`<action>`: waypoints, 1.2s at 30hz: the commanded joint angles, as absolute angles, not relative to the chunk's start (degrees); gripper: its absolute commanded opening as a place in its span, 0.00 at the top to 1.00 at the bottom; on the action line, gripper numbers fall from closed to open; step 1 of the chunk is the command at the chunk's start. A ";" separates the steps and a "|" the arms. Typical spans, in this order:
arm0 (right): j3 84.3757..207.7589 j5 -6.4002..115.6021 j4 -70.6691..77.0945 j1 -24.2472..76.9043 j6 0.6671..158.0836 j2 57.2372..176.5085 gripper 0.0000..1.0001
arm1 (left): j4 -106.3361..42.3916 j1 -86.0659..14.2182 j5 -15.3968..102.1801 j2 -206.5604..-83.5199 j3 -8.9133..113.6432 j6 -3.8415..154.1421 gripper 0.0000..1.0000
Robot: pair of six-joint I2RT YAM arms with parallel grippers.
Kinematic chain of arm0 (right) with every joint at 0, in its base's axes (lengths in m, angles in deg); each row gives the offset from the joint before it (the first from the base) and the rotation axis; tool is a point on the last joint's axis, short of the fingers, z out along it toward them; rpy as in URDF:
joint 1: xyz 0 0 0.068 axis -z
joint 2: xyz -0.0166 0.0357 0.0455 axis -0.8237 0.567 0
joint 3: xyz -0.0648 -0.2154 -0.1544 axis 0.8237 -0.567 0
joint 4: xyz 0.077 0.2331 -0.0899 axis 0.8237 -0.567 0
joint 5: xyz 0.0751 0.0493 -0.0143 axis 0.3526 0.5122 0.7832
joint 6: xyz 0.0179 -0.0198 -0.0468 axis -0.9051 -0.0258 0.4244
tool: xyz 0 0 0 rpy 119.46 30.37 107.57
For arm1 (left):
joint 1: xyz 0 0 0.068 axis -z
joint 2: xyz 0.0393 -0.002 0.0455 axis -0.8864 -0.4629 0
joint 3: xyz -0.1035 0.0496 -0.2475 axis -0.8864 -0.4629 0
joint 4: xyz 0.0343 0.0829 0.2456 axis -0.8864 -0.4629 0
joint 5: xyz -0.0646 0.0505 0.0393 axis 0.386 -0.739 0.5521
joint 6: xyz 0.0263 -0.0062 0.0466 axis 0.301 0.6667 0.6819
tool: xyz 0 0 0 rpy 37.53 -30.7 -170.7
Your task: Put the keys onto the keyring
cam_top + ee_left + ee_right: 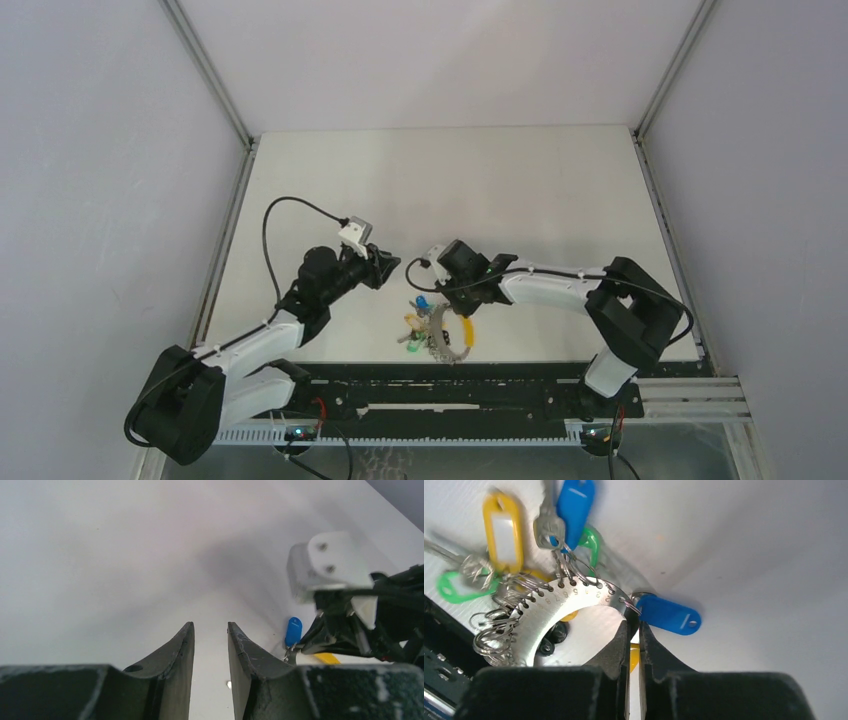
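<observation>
The keyring (569, 600) is a silvery curved plate with numbered holes, carrying wire rings and blue (669, 615), yellow (501, 530) and green (454, 587) tags. In the top view the bunch (435, 325) lies near the table's front edge beside a yellow band (465, 330). My right gripper (634, 623) is shut on the plate's end, next to the blue tag. Small black pieces (555, 631) show through the plate's arc; I cannot tell whether they are the keys. Left of the bunch, my left gripper (393, 266) hangs open with nothing between its fingers (182, 645).
In the left wrist view the right arm's white camera block (327, 565) and dark cables sit close on the right, above a blue tag (293, 631). A black rail (450, 385) runs along the table's front edge just in front of the bunch. White walls enclose the table.
</observation>
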State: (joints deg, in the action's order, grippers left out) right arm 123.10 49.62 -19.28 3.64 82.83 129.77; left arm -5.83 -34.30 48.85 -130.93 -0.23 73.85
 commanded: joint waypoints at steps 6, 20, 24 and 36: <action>124.36 50.67 -11.17 11.45 87.72 121.04 1.00 | -0.29 -37.20 50.95 -129.66 -2.50 69.62 0.65; 118.63 57.61 3.80 18.64 88.97 111.41 1.00 | 2.62 -37.20 58.78 -133.22 -1.39 68.10 0.64; 121.03 58.96 -0.60 20.85 85.04 115.31 1.00 | 2.80 -37.20 58.92 -134.43 -1.02 67.71 0.64; 126.44 28.26 -6.54 7.47 94.82 113.53 1.00 | 2.73 -37.20 53.72 -132.46 -2.23 65.39 0.64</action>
State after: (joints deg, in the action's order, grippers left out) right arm 121.63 45.51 -5.10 11.21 89.06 115.62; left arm 1.34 -36.84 57.94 -136.24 -1.28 66.48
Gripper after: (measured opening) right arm 0.002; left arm 0.361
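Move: The right fingers are already shut on the far edge of the keyring, whose middle lies about 5 cm back and 1 cm to the right of them, near the table. The left gripper's open fingers, towards which the ring is taken, wait roughly 7 cm ahead, 10 cm left and 11 cm higher. A blue tag lies about 5 cm left and 1 cm ahead; a green tag 8 cm back and 6 cm left. From the left hand the keyring is some 12 cm back, 11 cm right and 12 cm below. Keep the right fingers pinched on the keyring and lift it about 10 cm while carrying it forward nearly as far, towards the left gripper's height; at the far end draw back a centimetre or so. Swing the right fingers some 25 degrees from pointing down to more forward and left. Let the left gripper, part open and empty, shift slightly left, then 2–3 cm right towards the ring. ##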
